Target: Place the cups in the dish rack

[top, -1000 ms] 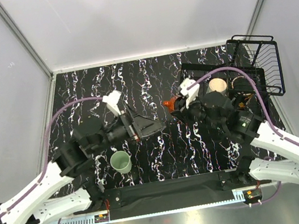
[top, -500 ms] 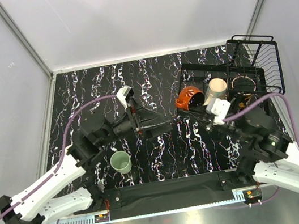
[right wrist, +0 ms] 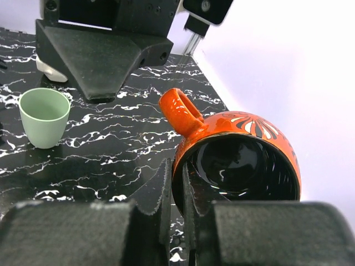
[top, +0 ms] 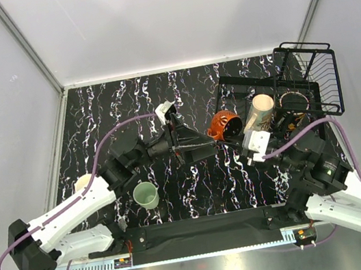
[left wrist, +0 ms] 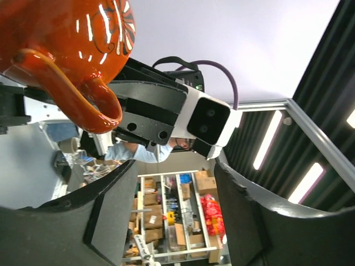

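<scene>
My right gripper [right wrist: 178, 189] is shut on the rim of the glossy red cup [right wrist: 238, 152], one finger inside and one outside. The cup is held on its side off the table, handle up-left. From above, the red cup [top: 224, 124] hangs just left of the black wire dish rack [top: 227, 84], with my right gripper [top: 237, 136] on its near side. My left gripper [top: 210, 146] stands open beside it, its jaws empty. In the left wrist view the red cup [left wrist: 61, 39] is above the left gripper [left wrist: 175, 205]. A mint-green cup [top: 145, 195] stands upright on the table. A cream cup [top: 263, 109] and a black patterned cup [top: 291, 103] sit in the rack.
The rack's taller slotted section [top: 319, 73] rises at the far right by the wall. The marbled black table [top: 114, 111] is walled by white panels on three sides. The mint-green cup [right wrist: 44, 116] stands close to the left arm's forearm.
The left gripper has reached right, up to the red cup, and its jaws have narrowed. The right arm has risen a little, still holding the cup by its rim.
</scene>
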`<state>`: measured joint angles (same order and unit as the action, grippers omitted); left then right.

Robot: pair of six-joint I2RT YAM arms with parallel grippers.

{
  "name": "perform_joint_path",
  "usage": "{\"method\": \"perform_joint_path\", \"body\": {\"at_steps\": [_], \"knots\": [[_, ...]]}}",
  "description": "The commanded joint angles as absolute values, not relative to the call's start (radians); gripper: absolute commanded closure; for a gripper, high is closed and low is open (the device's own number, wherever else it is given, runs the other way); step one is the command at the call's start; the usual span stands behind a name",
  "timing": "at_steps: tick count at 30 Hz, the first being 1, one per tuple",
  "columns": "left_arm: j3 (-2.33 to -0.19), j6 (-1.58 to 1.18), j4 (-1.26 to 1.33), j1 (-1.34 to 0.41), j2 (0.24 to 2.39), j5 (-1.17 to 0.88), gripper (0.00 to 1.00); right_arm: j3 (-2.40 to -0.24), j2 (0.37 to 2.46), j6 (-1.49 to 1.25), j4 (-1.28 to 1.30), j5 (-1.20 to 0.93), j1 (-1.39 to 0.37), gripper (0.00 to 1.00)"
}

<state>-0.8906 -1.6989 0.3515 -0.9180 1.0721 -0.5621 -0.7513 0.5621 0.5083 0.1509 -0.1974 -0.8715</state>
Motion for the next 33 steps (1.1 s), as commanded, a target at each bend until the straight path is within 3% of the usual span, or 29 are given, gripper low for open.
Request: {"method": "perform_joint_path", "body": {"at_steps": [1,20,24,28,33], "knots": [[-0.861,-1.766,0.452,-0.917,1.057,-0.592,0.4,-0.788,0.535,0.586,0.074,-0.228,-0.877,1.0],[-0.834,-1.855,0.523,-0.946,1.121,-0.56,0.42,-0.845,0.5,0.609,0.159,-0.327,-0.879,1.0],[-0.861,-1.861,0.528,-0.95,1.144,-0.566,0.45,-0.845,0.491,0.646,0.183,-0.35,-0.877,1.0],[-0.844,-1.911,0.569,-0.957,1.158,-0.54,0.56,-0.842,0.491,0.676,0.193,-0.351,-0.877,1.0],[-0.859,-1.917,0.577,-0.965,1.175,-0.537,0.59,-0.83,0.494,0.698,0.193,-0.345,-0.877,1.0]]}}
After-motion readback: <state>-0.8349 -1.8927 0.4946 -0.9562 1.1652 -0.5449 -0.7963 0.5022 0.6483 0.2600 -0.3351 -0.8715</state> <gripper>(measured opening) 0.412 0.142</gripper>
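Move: The orange mug's handle, the left fingers' target, is about 4 cm ahead of the left hand, 3 cm right and 3 cm below; the green cup stands roughly 12 cm back and 20 cm left of that hand, 20 cm down. The right hand already pinches the mug's rim, with the open left fingertips about 2 cm back, 7 cm left and 6 cm above. The cream cup in the rack is some 9 cm ahead and 14 cm right of the right hand, 14 cm below. Back about 3 cm and slightly up, the right hand brings the mug handle-first to the left gripper, keeping its rim grip and turning roughly 10 degrees, partly counter-clockwise. The left hand eases about 2 cm right and 2 cm down to meet it, rolling some 10 degrees about its fingers, then partly narrows its open fingers around the handle. ##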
